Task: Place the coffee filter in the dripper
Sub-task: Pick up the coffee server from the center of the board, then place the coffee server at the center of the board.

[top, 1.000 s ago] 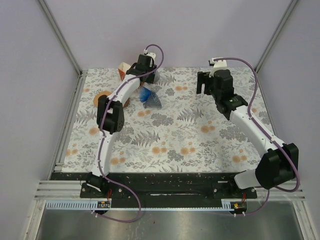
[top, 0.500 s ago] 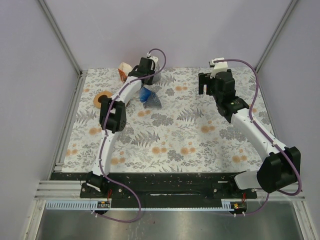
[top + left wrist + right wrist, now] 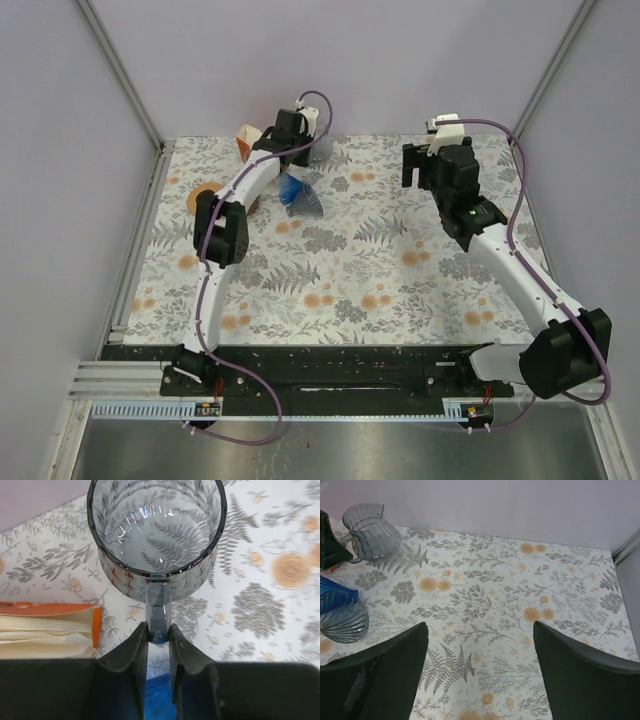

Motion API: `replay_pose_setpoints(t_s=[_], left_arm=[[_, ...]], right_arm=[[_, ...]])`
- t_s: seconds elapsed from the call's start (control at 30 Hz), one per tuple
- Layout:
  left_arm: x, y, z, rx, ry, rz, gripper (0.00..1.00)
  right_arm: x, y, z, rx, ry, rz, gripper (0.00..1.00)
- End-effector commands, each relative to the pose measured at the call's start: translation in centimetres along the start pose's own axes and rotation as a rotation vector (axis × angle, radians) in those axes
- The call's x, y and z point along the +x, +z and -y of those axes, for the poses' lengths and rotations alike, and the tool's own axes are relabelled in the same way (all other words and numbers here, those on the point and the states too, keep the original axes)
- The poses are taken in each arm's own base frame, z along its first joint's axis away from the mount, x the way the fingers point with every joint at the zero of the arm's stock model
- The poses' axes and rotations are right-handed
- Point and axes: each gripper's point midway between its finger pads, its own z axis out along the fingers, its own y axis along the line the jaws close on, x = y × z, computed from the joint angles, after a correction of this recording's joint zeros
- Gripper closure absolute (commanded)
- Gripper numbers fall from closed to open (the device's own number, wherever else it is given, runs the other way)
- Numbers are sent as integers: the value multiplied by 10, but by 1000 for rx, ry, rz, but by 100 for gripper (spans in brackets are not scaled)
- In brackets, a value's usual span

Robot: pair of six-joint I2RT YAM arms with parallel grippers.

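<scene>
The blue ribbed dripper (image 3: 301, 196) lies on its side on the flowered table; it shows at the left of the right wrist view (image 3: 341, 616) and under my left fingers (image 3: 160, 700). Cream coffee filters sit in an orange pack (image 3: 47, 626) at the back left (image 3: 248, 141). My left gripper (image 3: 158, 631) is shut on the handle of a clear glass jug (image 3: 157, 530), which it holds off the table near the back wall (image 3: 370, 530). My right gripper (image 3: 480, 625) hangs open over bare table at the back right (image 3: 420, 168), holding nothing.
A round brown disc (image 3: 205, 197) lies at the left side of the table (image 3: 350, 270). Grey walls and metal frame posts (image 3: 120, 75) close in the back and the sides.
My left gripper's jaws have closed onto the jug's handle. The right arm has drifted slightly to the right, still open.
</scene>
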Motion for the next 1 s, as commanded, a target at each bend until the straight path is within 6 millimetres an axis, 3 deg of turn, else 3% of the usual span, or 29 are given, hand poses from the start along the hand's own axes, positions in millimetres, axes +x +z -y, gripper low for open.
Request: replay_pose_setpoints(t_s=[0.0,0.1,0.23,0.33,0.37,0.5,0.7,0.77,0.97], left_arm=[[-135,-107,32,146,68,330,100],[-136,-128,50,222,97,327,100],[-118,-163,81,342,146,274,100],[-90,-200,118,483,271,242,100],[-73,-208,129,528,317,217,100],[-18,-238,151,604,431,153,100],[71,-248,173,642,413,21,100],[86,-255,180,662,427,58,100],[124,-250,179,640,450,55,100]], right_arm=[[-28,-21,13,46,39,70,7],[-30,-31,16,50,58,68,6],[-34,-49,20,47,80,73,6],[-43,-64,23,42,122,103,5],[-47,-69,24,39,130,116,6],[-56,-83,25,25,149,155,6],[-45,-82,17,-21,146,157,7],[-43,-82,11,-53,144,159,7],[-31,-79,2,-93,149,137,7]])
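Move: The left hand already grips the coffee server's handle, with the bare patch near the board's centre some 33 cm back, 9 cm to its right and 9 cm down. The blue-and-clear dripper lies about 8 cm back and 1 cm left, the filter packet 4 cm ahead and 11 cm left, and the brown tape roll 9 cm back and 14 cm left. From the empty right hand, that patch is roughly 13 cm back, 17 cm left and 29 cm down. The left hand keeps its pinch on the handle and hoists the server some 15 cm, then swings it back towards the robot, high past the dripper, and lowers it again towards the bare centre, about 35 cm back in all, the wrist turning clockwise by some 45 degrees and tipping down late on. The right hand, open and empty, draws back about 7 cm and rises, then sinks partway, staying clear of the server. ##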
